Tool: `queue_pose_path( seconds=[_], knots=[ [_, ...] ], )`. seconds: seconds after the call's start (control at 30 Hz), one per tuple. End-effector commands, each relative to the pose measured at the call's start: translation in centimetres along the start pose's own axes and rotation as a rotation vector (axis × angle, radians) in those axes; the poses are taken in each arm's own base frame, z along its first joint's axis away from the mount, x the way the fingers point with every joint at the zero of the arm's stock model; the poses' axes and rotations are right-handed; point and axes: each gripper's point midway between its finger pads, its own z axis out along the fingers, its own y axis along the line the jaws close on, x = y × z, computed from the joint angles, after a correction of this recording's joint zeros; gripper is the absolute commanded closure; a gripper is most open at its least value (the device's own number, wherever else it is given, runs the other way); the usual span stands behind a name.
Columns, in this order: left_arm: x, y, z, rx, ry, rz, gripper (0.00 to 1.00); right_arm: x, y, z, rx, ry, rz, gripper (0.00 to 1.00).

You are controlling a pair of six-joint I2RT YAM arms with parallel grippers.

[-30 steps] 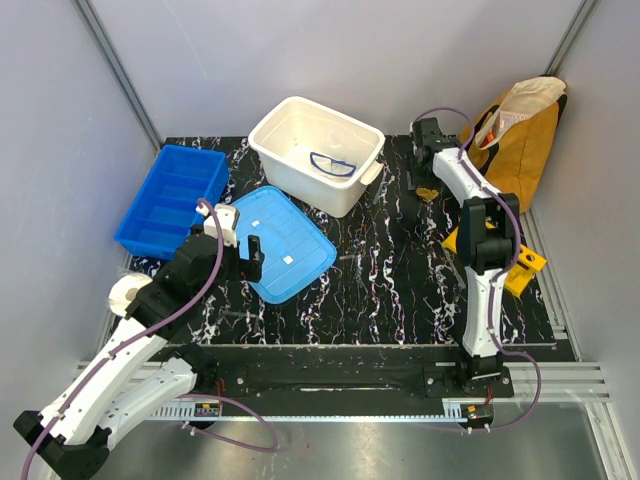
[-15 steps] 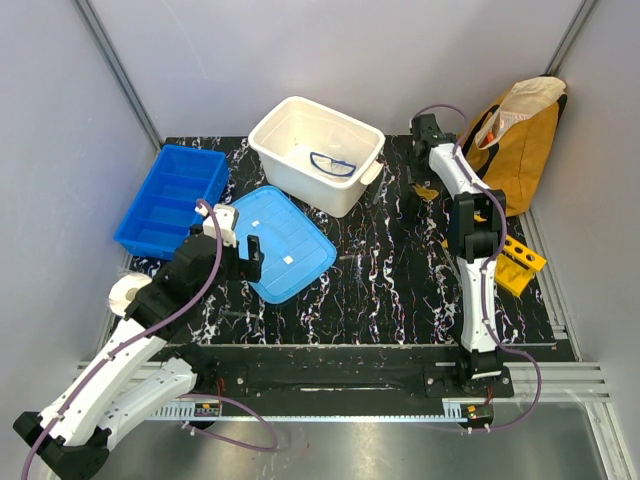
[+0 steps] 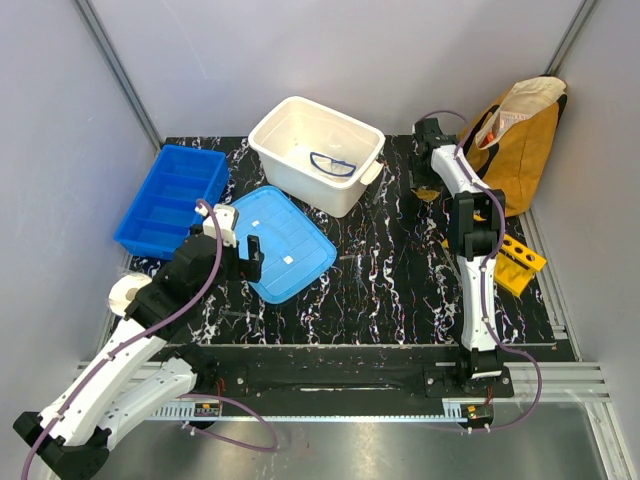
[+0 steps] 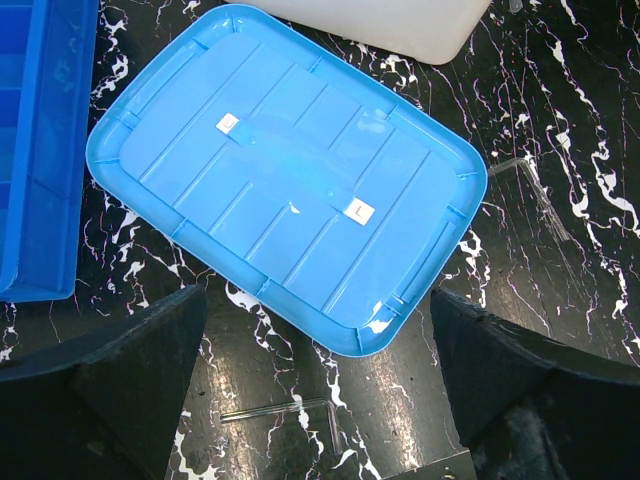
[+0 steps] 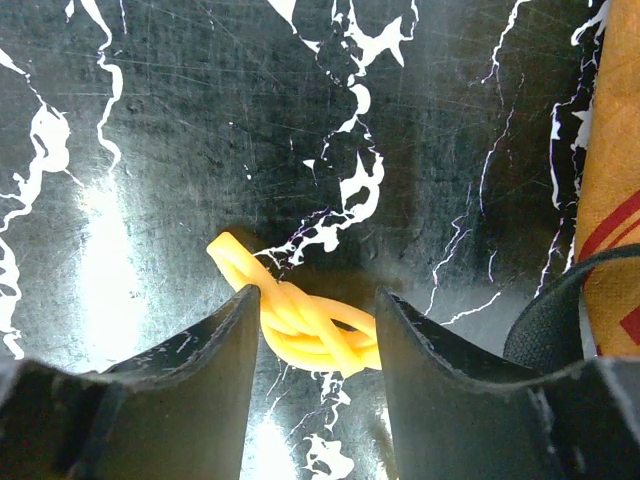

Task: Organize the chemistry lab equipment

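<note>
My right gripper (image 5: 318, 305) is down at the table's back right, its jaws half apart on either side of a knotted yellow rubber tube (image 5: 300, 325) lying on the black surface. The left finger touches the knot, and one tube end pokes out past it. From above, this knot (image 3: 427, 192) shows just under the gripper (image 3: 424, 180). My left gripper (image 4: 315, 330) hangs wide open and empty over a bent glass tube (image 4: 290, 410). Blue-rimmed safety glasses (image 3: 333, 165) lie inside the white tub (image 3: 290, 108). The yellow-orange rack (image 3: 520, 262) sits at the right edge.
The blue lid (image 3: 280, 240) lies flat ahead of the left gripper. The blue divided tray (image 3: 170, 200) stands at the far left. A brown-yellow bag (image 3: 520, 140) leans in the back right corner beside the right gripper. Another thin glass tube (image 4: 530, 185) lies right of the lid.
The right arm's elbow has swung back from over the rack, which now shows more. Its gripper stays by the yellow tube. The left arm has not moved.
</note>
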Motion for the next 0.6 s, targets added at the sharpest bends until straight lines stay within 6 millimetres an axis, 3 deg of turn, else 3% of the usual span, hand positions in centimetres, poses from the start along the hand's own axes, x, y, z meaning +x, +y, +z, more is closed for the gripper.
queue_pose_path(
  seconds=[0.0, 0.17, 0.37, 0.57],
  knots=[
    [-1.1, -0.5, 0.0, 0.02, -0.045, -0.006, 0.03, 1.5, -0.2, 0.3, -0.014, 0.059, 0.012, 0.47],
    [-1.2, -0.5, 0.0, 0.022, -0.048, -0.008, 0.03, 2.4, 0.0, -0.1, -0.038, 0.082, 0.042, 0.56],
    [-1.1, -0.7, 0.1, 0.03, -0.04, -0.006, 0.03, 3.6, 1.0, -1.0, -0.086, 0.111, 0.099, 0.59],
    [-0.9, -0.7, 0.2, 0.029, -0.034, -0.004, 0.04, 3.7, 0.6, -1.6, -0.076, 0.108, 0.107, 0.8]
  ],
)
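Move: The yellow tubing lies on the table practically between the right gripper's half-open fingertips, its middle about 1 cm back and 1 cm below, neither left nor right. Level with that gripper, a thin glass tube lies some 13 cm left; the white bin stands about 30 cm left and 7 cm ahead, the tan bag roughly 21 cm right and 3 cm ahead. From the left gripper the tubing is some 32 cm ahead, 46 cm right and 20 cm below. Close the right gripper on the yellow tubing while easing it back, left and down, about 1 cm each way, towards the part just left of the tubing's middle. Let the wrist roll slightly, left side rising by some 5 degrees, and bring the half-open fingers in to pinch the strands between both tips. ##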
